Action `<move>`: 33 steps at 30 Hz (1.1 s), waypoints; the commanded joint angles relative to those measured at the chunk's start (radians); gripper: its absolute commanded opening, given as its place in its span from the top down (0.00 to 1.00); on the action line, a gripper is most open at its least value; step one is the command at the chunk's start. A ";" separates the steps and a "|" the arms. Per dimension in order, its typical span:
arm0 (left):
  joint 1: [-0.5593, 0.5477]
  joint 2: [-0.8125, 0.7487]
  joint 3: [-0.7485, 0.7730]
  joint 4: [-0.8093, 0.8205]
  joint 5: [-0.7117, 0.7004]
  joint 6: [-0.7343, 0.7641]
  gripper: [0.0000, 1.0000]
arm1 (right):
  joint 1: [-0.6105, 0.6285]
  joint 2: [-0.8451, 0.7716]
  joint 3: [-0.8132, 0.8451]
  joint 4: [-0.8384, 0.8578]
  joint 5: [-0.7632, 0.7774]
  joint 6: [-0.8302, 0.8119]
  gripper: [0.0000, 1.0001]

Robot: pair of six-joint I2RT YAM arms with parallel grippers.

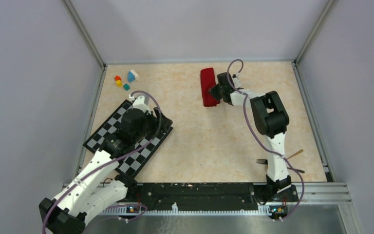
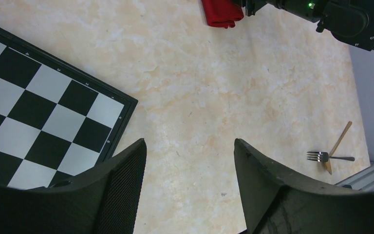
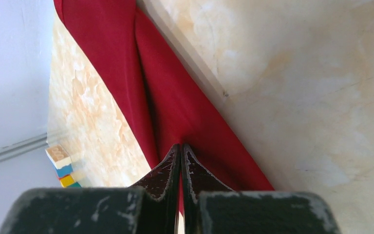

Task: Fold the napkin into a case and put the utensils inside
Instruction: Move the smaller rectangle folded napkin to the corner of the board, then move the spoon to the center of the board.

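The red napkin (image 1: 208,87) lies folded into a narrow strip at the far middle of the table; it also shows in the left wrist view (image 2: 221,12). My right gripper (image 1: 217,91) sits at its right edge. In the right wrist view the gripper (image 3: 181,145) is shut, tips pinching a fold of the napkin (image 3: 175,97). The dark fork (image 1: 261,161) and the tan-handled spoon (image 1: 294,154) lie near the right arm's base, crossing each other: fork (image 2: 328,157), spoon (image 2: 340,141). My left gripper (image 2: 190,146) hangs open and empty by the mat's corner.
A black-and-white checkered mat (image 1: 143,151) lies at the left under the left arm, its corner in the left wrist view (image 2: 39,112). Small coloured blocks (image 1: 125,80) sit at the far left corner. Grey walls and a metal frame enclose the table.
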 commanded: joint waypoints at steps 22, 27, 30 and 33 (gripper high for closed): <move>0.004 -0.087 0.070 0.112 0.200 0.042 0.27 | -0.168 -1.127 -0.401 -0.897 0.013 -0.773 0.32; 0.004 -0.095 0.084 0.088 0.207 0.068 0.27 | -0.483 -1.261 -0.596 -1.102 0.026 -0.471 0.28; 0.006 -0.094 0.084 0.092 0.226 0.071 0.27 | -0.670 -1.269 -0.652 -1.165 0.156 -0.456 0.30; 0.003 -0.081 0.087 0.095 0.253 0.073 0.27 | -0.763 -1.268 -0.672 -1.142 0.250 -0.468 0.31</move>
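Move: The fork lies about 38 cm back and 26 cm to the right of the right hand, some 2 cm lower; the spoon lies under it, its middle roughly 36 cm back and 28 cm right. The folded napkin is right at the fingertips, its middle about 2 cm ahead and 2 cm left. From the left hand the fork is some 10 cm back, 31 cm right and 19 cm down. The right hand lifts off the napkin, opening, and arcs some 45 cm back-right towards the fork; the left rises. ##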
